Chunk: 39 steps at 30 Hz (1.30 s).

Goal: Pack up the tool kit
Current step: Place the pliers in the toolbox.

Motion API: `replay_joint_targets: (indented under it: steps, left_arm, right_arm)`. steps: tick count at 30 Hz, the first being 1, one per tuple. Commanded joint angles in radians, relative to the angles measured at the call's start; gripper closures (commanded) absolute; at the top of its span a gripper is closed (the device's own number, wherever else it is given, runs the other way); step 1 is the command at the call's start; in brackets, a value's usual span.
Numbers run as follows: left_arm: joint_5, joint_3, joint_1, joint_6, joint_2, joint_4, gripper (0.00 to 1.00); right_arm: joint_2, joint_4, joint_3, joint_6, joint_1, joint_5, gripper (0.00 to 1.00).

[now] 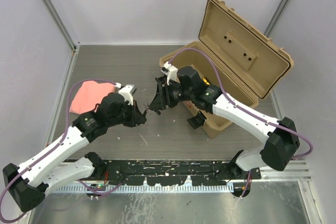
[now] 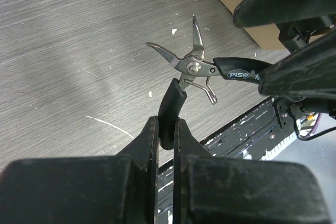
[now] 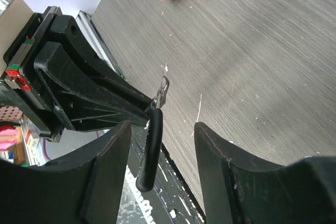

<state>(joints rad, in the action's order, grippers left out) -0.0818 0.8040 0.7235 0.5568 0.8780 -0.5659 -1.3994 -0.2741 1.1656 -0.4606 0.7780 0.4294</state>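
Black-handled pliers [image 2: 194,67] hang in the air above the table, steel jaws spread apart. My left gripper [image 2: 167,124] is shut on the end of one handle [image 2: 169,111]. The other handle [image 3: 149,150] lies between the fingers of my right gripper [image 3: 163,127], which stands open, with a wide gap on the handle's right. From above, both grippers meet at the pliers [image 1: 152,109], just left of the tan ribbed case [image 1: 247,61], which stands open with its lid tilted back.
A pink folded cloth [image 1: 86,97] lies on the table at the left, behind my left arm. A black latch [image 1: 195,121] hangs from the case's front wall. The black rail [image 1: 173,174] runs along the near edge.
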Motion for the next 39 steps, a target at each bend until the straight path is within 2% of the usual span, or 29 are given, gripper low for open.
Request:
replay_joint_targets:
  steps: [1, 5, 18, 20, 22, 24, 30, 36, 39]
  left_arm:
    - [0.052, 0.051, 0.012, -0.018, -0.011, 0.04, 1.0]
    - [0.064, 0.049, 0.014, -0.019, -0.025, 0.04, 1.0]
    - [0.082, 0.043, 0.014, -0.018, -0.037, 0.019, 0.99]
    - [0.082, 0.039, 0.013, -0.011, -0.036, 0.023, 0.9]
    - [0.075, 0.034, 0.013, -0.005, -0.035, 0.034, 0.86]
    - [0.065, 0.028, 0.013, 0.001, -0.035, 0.05, 0.78]
    - [0.092, 0.048, 0.013, 0.004, -0.044, 0.01, 0.32]
    - [0.142, 0.03, 0.014, 0.011, -0.134, 0.014, 0.04]
    - [0.174, 0.012, 0.013, 0.015, -0.177, 0.015, 0.02]
  right_arm:
    - [-0.002, 0.0, 0.055, 0.02, 0.015, 0.047, 0.45]
    - [-0.018, -0.004, 0.065, 0.02, 0.022, 0.09, 0.53]
    - [-0.029, -0.002, 0.078, 0.033, 0.035, 0.088, 0.94]
    - [-0.025, -0.002, 0.08, 0.038, 0.036, 0.074, 0.99]
    - [-0.019, -0.002, 0.076, 0.04, 0.037, 0.049, 0.99]
    - [-0.009, -0.003, 0.074, 0.048, 0.037, 0.006, 0.99]
    - [0.041, 0.007, 0.055, 0.089, 0.037, -0.136, 0.99]
    - [0.124, 0.018, 0.016, 0.171, 0.036, -0.397, 0.99]
    - [0.19, 0.039, -0.01, 0.209, 0.035, -0.542, 0.99]
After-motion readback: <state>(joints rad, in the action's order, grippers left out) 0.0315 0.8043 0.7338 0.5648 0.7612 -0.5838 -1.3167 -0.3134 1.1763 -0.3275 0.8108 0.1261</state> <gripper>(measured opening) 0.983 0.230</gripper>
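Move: The pliers' free handle lies almost between the right hand's open fingers, about 2 cm back, 1 cm left and 1 cm below; the toolbox's middle is some 22 cm right of that hand, 5 cm ahead and 15 cm lower, its near latch 17 cm right, 8 cm back and 14 cm down. From the left hand, shut on the other handle, the free handle is about 5 cm right, 2 cm ahead, 2 cm up; the pink cloth is roughly 26 cm left, 7 cm ahead, 16 cm down. The pliers' free handle is taken by the right hand, which eases 2 cm back and 1 cm left around it and closes to pinch it while the left hand keeps its hold. Then the left fingers open wide and that hand begins to rise, about 2 cm, as the right carries the pliers some 7 cm forward, right and up towards the toolbox, fingertips tilting up and swinging clockwise. ##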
